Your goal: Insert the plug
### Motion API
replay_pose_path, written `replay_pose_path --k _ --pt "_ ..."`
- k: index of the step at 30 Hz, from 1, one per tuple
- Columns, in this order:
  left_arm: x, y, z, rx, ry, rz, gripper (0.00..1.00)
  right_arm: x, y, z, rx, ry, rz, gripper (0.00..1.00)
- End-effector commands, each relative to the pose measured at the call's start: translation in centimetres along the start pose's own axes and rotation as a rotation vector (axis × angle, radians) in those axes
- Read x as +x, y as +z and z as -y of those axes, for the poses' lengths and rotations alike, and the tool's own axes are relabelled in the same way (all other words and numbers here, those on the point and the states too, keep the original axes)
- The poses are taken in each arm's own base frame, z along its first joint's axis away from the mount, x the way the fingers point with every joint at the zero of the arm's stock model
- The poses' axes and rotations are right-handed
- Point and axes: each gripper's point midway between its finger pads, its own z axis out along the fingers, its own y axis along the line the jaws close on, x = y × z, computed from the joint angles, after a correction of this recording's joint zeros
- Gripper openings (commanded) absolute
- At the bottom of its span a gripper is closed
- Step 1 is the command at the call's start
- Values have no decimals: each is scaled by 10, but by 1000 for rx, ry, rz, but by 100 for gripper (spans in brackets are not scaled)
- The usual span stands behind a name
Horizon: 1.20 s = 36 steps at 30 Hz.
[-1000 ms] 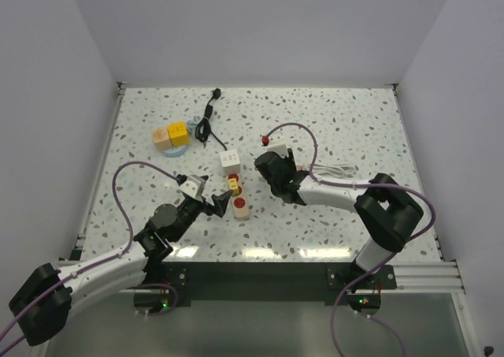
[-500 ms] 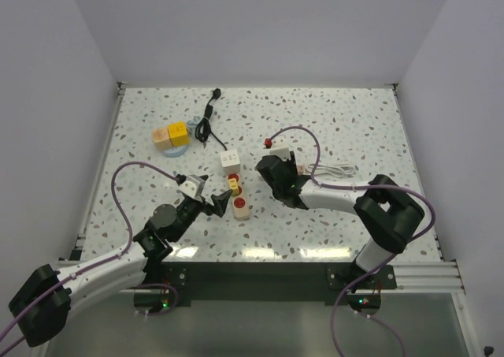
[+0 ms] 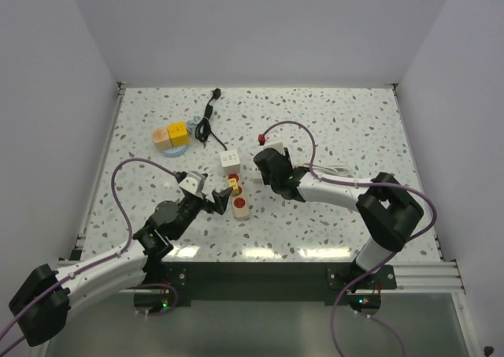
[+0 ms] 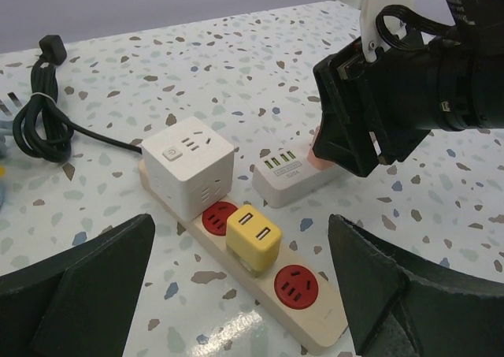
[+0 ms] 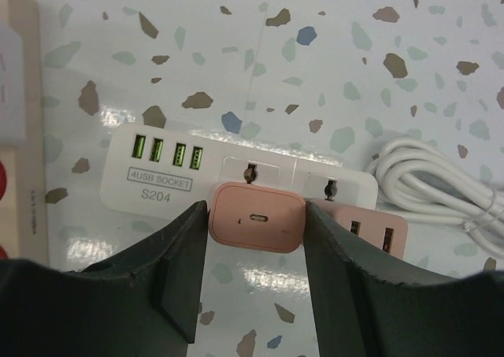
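My right gripper is shut on a pink plug, a small rounded charger block. It sits over the first socket of the white USB power strip. I cannot tell whether its prongs are in. In the left wrist view the right gripper hangs over that white strip. My left gripper stands open on either side of a beige power strip with red sockets. That strip carries a yellow charger and a white cube adapter.
A second pink charger sits in the white strip's other socket, with a coiled white cable beside it. A black cord lies at the back. Yellow blocks stand on a blue disc at the back left.
My right gripper, with the pink plug in it, has shifted a little to the left and away from the arm bases. The left arm has barely moved.
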Motion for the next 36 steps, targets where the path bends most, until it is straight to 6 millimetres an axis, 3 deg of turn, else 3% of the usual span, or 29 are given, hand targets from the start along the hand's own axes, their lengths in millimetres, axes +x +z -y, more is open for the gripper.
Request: replay_pose_path --k 1,5,8,13,16,18,22,23,28,30,36 --pt "-19 5 -2 -29 -36 31 97 -18 -15 -33 -165 -2 -15 49" --pt "-21 6 -5 -49 -35 28 98 -60 -31 -35 -198 27 77 69" --pt "-23 8 -6 -59 -32 21 98 -79 -40 -32 -206 25 115 75" --pt "-23 8 -12 -105 -46 2 100 -92 -52 -17 -168 25 154 85" --pt "-26 7 -28 -204 -86 -17 100 -96 -60 -3 -169 70 194 93" --pt "-32 3 -41 -280 -104 -18 100 -90 -63 12 -160 96 207 98" --pt "-42 -5 -54 -365 -140 -5 100 -82 -64 44 -119 165 224 98" --pt "-46 -8 -59 -395 -148 4 100 -71 -61 51 -105 178 219 98" --pt "-46 -17 -75 -513 -170 -29 100 -69 -71 105 -26 318 306 98" --pt "-43 -18 -80 -558 -158 -56 100 -56 -69 123 12 342 301 98" --pt "-40 -18 -86 -606 -151 -75 100 -47 -78 156 68 417 346 98"
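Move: The pink plug is still pinched between the right hand's fingers, its middle about 1 cm below the hand point, on the white strip some 4 cm underneath. The pink block on that strip is about 5 cm to the plug's right and level with it. About 12 cm to this hand's left is the yellow plug, 4 cm nearer the base; the white cube is 13 cm left and 3 cm farther out. From the left hand, the pink plug lies roughly 11 cm ahead, 16 cm right and 9 cm lower. The right hand opens wide and lets go of the pink plug, drifting some 4 cm left as it climbs off the white strip, then from about 10 cm up sweeps right, past its starting place and away over the strip's cord side to end some 13 cm right of it, fingers tipping up about 15 degrees and turning slightly clockwise. The empty, open left hand backs off to its left by about 7 cm, edging forward a little, while it turns some 30 degrees counter-clockwise and its fingers tip down a bit, away from the yellow plug and the white strip. ##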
